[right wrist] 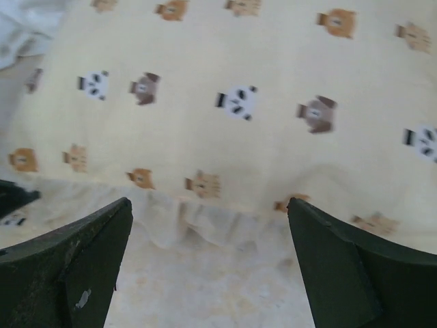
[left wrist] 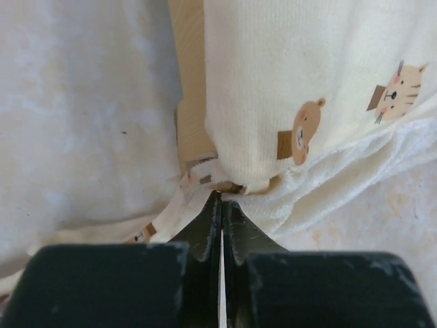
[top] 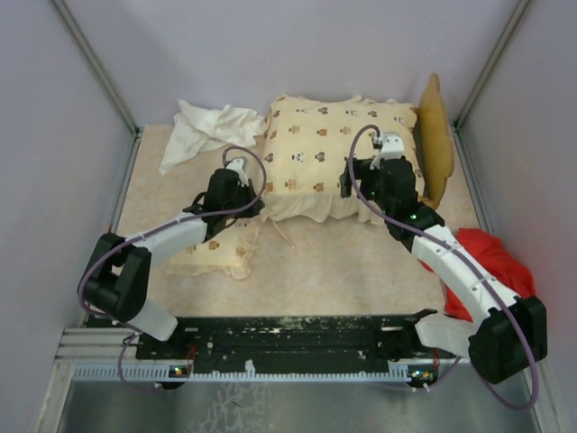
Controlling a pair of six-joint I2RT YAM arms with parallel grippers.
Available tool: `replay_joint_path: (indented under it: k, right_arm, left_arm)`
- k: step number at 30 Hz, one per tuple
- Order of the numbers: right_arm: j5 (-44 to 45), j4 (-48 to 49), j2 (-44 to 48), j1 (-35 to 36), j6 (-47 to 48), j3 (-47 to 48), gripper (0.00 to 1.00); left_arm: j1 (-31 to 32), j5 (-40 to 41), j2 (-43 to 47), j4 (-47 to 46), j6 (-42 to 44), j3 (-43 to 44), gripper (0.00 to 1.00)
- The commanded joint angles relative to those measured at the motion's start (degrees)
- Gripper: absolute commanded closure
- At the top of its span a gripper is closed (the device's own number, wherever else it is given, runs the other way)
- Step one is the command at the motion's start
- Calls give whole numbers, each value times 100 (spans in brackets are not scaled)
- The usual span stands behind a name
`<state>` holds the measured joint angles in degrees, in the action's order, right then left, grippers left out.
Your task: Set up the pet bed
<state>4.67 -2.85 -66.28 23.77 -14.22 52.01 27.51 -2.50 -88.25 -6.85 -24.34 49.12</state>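
Note:
The cream animal-print cushion (top: pixel 338 149) lies spread over the pet bed, hiding most of the frame. The wavy wooden headboard (top: pixel 435 135) shows at its right end. A light wooden rail (left wrist: pixel 191 89) shows beside the cushion (left wrist: pixel 307 75) in the left wrist view. My left gripper (top: pixel 255 206) is shut, its tips (left wrist: pixel 220 199) pressed against the frilled hem at the cushion's near-left corner; I cannot tell whether any fabric is pinched. The matching small pillow (top: pixel 216 254) lies on the table under my left arm. My right gripper (right wrist: pixel 208 205) is wide open and empty, just before the cushion's (right wrist: pixel 232 82) near edge.
A crumpled plain white cloth (top: pixel 207 131) lies at the back left, next to the cushion. A red cloth (top: pixel 491 262) is bunched at the right, beside my right arm. Walls close off the table on the left, back and right.

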Motion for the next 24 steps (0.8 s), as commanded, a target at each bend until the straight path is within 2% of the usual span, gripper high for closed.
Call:
replay_joint_path:
  k: [1, 6, 11, 13, 16, 18, 20, 24]
  right_arm:
    - [1752, -1082, 302, -78, 786, 240, 5]
    - [2220, -1706, 338, -92, 756, 455, 18]
    - [2540, -2096, 539, -92, 525, 687, 40]
    - [2603, -2277, 585, -92, 520, 922, 46]
    - [2863, -2542, 606, -92, 525, 1222, 48]
    - [3025, -2476, 624, -92, 560, 1176, 48]
    - [3115, -2379, 594, -92, 749, 1048, 49]
    - [3859, -2269, 665, -246, 1082, 1172, 46]
  left_arm:
    - [-249, 790, -191, -291, 294, 362, 100]
    - [-628, 719, -370, -186, 248, 604, 100]
    - [-820, 1047, -455, 105, 288, 989, 97]
    - [-895, 1125, -447, 244, 272, 1136, 89]
    - [-914, 948, -253, 510, 233, 1333, 67]
    - [-918, 603, -47, 491, 238, 1301, 58]
    - [-913, 346, 173, 515, 153, 1264, 52]
    - [-902, -263, 579, 854, 243, 1261, 46]
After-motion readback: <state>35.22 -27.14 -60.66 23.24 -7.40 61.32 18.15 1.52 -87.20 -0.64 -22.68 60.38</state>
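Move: The left gripper is shut on the cover's edge at the bed's near left corner; the frame corner lies about 2 cm ahead and 2 cm left of it. The pillow is some 13 cm left and 10 cm back, the white cloth about 12 cm left and 22 cm ahead. From the right hand, the cover's near right corner is roughly 16 cm right, 4 cm back and 16 cm below, the headboard about 20 cm right and 5 cm ahead. Keep the left gripper's pinch on the cover's near left corner and pull it left and forward, some 6 cm, turning slightly counter-clockwise; then open the fingers, let go and lift off about 6 cm. Meanwhile swing the empty right gripper some 12 cm right and a little back towards the near right corner, dipping then rising, turning clockwise and half closing. ##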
